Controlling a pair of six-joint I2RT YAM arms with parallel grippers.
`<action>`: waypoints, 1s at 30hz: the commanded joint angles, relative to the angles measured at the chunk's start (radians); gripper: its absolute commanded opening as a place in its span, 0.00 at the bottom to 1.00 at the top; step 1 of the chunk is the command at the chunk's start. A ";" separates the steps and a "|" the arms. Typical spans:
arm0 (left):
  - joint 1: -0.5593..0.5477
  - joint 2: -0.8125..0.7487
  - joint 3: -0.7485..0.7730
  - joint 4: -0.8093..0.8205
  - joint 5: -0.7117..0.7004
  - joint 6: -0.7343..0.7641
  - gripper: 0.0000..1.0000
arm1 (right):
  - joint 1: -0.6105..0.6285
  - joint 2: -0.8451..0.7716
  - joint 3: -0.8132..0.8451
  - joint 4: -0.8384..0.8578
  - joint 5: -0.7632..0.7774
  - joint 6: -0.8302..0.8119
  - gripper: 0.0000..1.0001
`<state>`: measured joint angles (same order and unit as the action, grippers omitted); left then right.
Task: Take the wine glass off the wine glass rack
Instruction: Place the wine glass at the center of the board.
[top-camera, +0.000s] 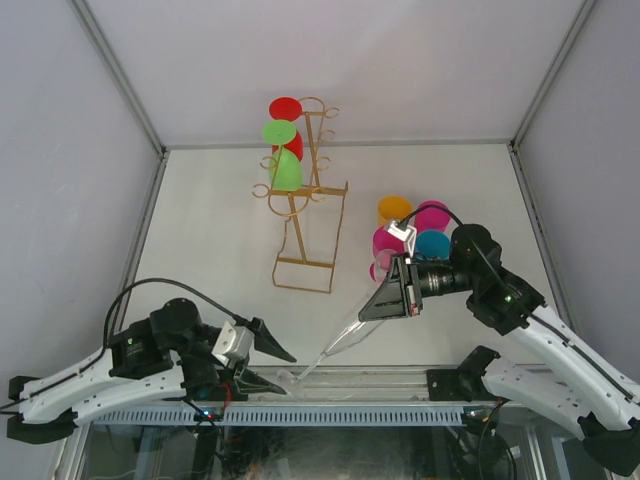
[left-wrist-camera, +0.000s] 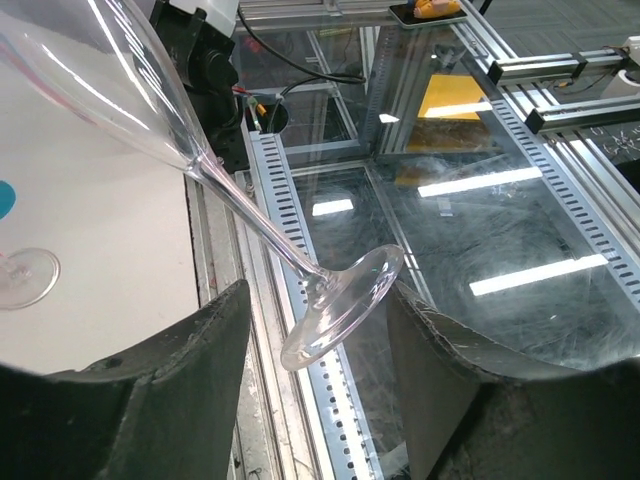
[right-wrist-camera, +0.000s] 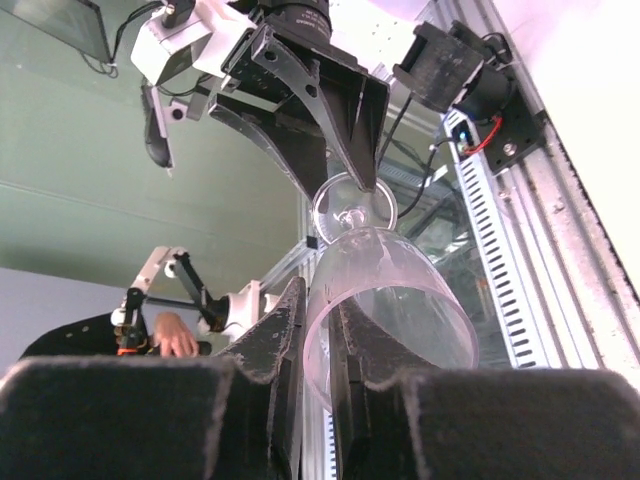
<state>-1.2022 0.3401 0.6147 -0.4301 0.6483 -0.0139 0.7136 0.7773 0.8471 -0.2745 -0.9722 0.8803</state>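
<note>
A clear wine glass (top-camera: 338, 345) hangs slanted over the table's near edge, away from the gold wire wine glass rack (top-camera: 305, 215) at the back centre. My right gripper (top-camera: 388, 298) is shut on the bowl's rim. In the right wrist view one finger is inside the bowl (right-wrist-camera: 400, 300) and the other outside, so the right gripper (right-wrist-camera: 322, 305) pinches the wall. My left gripper (left-wrist-camera: 320, 335) is open around the glass's foot (left-wrist-camera: 345, 305). The foot lies close to the right-hand finger (left-wrist-camera: 450, 380) and apart from the other. The stem (left-wrist-camera: 250, 215) runs up to the left.
A green glass (top-camera: 286, 170) and a red one (top-camera: 285, 108) hang on the rack's upper left hooks. Orange (top-camera: 394, 210), magenta (top-camera: 432, 215), blue (top-camera: 432, 243) and pink (top-camera: 385, 243) glasses stand grouped behind my right gripper. The slotted metal rail (top-camera: 330, 415) runs along the near edge.
</note>
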 joint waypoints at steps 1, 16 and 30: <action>0.002 -0.010 0.048 0.037 -0.151 0.004 0.62 | 0.040 -0.006 0.097 -0.130 0.137 -0.133 0.00; 0.002 -0.090 -0.010 0.120 -0.548 -0.165 0.90 | 0.402 0.075 0.319 -0.651 0.943 -0.255 0.00; 0.002 -0.050 0.002 0.104 -0.678 -0.189 1.00 | 0.431 -0.018 0.364 -0.768 1.091 -0.190 0.00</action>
<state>-1.2015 0.3038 0.6075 -0.3630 0.1650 -0.1589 1.1347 0.7597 1.1446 -0.9592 0.0360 0.6571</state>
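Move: Just on the near side of the standing clear glass lies the bare board the right hand is bringing its wine glass to: about 5 cm ahead, 3 to the right and 25 below. The standing clear glass is some 12 cm ahead and 4 right of that hand, the near magenta glass 18 ahead and 5 right, the rack's front bar 13 ahead and 14 left. From the left hand, the bare board is roughly 13 cm ahead, 16 right, 19 below. Swinging the held glass foot-down, the right hand keeps its pinch on the bowl, tips its left-pointing fingers down some 30 degrees and turns clockwise about 25, going about 5 cm right, 4 down after a small rise, and slightly forward. The left hand, already loosened around the foot, clears it, moving forward about 8 cm, turning counter-clockwise and opening almost fully. ##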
